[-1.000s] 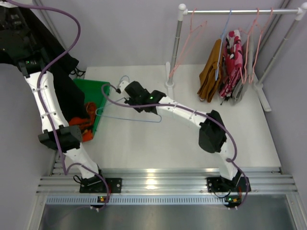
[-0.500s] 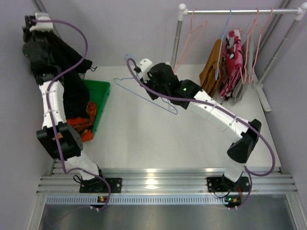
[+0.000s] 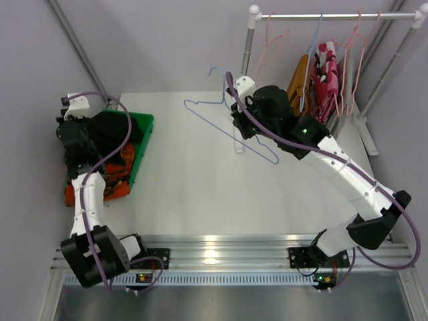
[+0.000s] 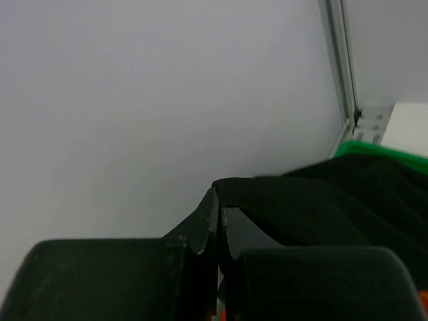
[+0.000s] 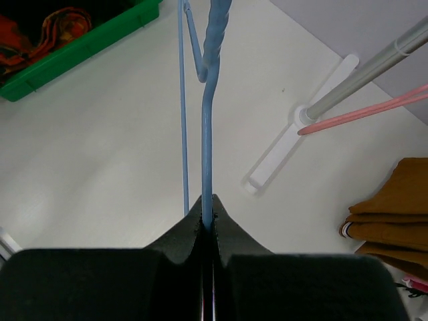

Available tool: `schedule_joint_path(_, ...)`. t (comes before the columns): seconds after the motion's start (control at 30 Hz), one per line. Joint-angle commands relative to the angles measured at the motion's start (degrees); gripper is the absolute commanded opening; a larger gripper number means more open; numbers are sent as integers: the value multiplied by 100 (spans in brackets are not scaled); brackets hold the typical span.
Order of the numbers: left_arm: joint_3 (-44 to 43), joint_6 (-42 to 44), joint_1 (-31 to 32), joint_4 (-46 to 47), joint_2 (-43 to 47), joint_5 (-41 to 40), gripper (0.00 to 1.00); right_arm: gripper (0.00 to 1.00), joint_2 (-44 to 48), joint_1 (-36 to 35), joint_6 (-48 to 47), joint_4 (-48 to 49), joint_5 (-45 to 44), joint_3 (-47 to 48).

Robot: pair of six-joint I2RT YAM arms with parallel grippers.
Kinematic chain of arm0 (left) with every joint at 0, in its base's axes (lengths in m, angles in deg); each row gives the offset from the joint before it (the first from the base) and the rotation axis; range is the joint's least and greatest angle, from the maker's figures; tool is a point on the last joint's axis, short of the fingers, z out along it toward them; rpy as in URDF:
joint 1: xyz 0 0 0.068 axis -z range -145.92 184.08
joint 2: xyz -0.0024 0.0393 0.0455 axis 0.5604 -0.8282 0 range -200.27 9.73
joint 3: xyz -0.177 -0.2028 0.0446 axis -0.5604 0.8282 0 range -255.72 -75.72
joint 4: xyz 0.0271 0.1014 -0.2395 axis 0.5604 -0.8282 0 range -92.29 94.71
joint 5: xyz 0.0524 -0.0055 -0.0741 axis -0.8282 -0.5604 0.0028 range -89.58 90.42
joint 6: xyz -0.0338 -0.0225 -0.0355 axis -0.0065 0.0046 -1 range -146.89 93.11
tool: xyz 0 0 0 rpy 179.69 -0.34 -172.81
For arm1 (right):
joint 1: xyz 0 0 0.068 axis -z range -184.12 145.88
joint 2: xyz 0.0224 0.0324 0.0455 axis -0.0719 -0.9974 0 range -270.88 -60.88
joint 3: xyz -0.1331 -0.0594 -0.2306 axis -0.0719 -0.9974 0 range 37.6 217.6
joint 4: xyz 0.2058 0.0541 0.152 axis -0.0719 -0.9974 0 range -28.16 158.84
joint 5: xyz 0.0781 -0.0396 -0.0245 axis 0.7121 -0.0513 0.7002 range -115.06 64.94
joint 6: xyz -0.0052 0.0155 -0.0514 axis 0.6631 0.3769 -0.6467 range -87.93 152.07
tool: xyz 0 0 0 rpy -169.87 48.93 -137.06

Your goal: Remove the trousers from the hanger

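The black trousers (image 3: 110,127) hang from my left gripper (image 3: 83,124), which is shut on one edge of them (image 4: 321,200) over the green bin (image 3: 144,134). Orange patterned trousers (image 3: 120,167) lie in that bin. My right gripper (image 3: 244,124) is shut on the wire of a bare blue hanger (image 3: 200,114), held above the table just left of the rack post; in the right wrist view the hanger (image 5: 207,134) runs straight out of the closed jaws. Mustard-brown trousers (image 3: 297,80) and red-pink floral trousers (image 3: 326,73) hang on the rack.
The white clothes rack (image 3: 334,15) stands at the back right, with its post (image 3: 246,53) and foot (image 5: 294,144) near the right gripper. Several pink hangers (image 3: 267,40) hang from the rail. Walls close in on the left and right.
The left arm came down from high by the wall and brought the black trousers over the green bin. The right arm carried the blue hanger up and right toward the rack.
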Motion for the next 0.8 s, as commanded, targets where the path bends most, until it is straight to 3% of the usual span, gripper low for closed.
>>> schedule_joint_path(0.0, 385, -397, -74, -565, 533, -116, 0, 0, 487, 233, 111, -33, 191, -59)
schedule_joint_path(0.07, 613, -521, -65, -1225, 727, 313, 0, 0, 619, 357, 111, -25, 252, -76)
schedule_joint_path(0.2, 860, -837, -65, -1675, 614, 386, 0, 0, 813, 515, 172, 20, 384, -59)
schedule_joint_path(0.27, 729, -1083, -74, -2121, 430, 465, 16, 0, 953, 585, 208, -50, 446, -24)
schedule_joint_path(0.33, 579, -1241, -74, -2518, 385, 623, 39, 0, 1103, 603, 217, -95, 464, -24)
schedule_joint_path(0.43, 325, -1496, -83, -3028, 560, 1000, 93, 0, 1550, 725, 243, -86, 578, -225)
schedule_joint_path(0.47, 237, -1540, -74, -3160, 622, 1080, 99, 0, 1848, 761, 252, -51, 595, -426)
schedule_joint_path(0.6, -421, -1786, -74, -4012, 982, 1537, 99, 0, 2605, 893, 331, -7, 508, -814)
schedule_joint_path(0.77, -1765, -2103, -65, -5180, 1132, 2747, 99, 0, 3527, 972, 550, -68, 121, -1192)
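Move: Beneath the left hand, its fingers shut on the black trousers, the green bin lies about 8 cm to its right, level in reach and some 31 cm down; the orange trousers already heaped there are about 7 cm nearer, 6 cm right. For the right hand, gripping the bare blue hanger, the rail's free stretch is roughly 25 cm ahead, 17 cm right and 22 cm up; the brown trousers hang some 24 cm ahead, 21 cm right, 8 cm lower. Lowering the black trousers about 15 cm at the bin's left, the left hand tips its fingers down some 25 degrees, opens wide to let them go, then lifts back up and drifts right over the bin. Keeping its pinch on the blue hanger, the right hand swings it right and up, then increasingly back as well, its fingers tilting up towards level. ##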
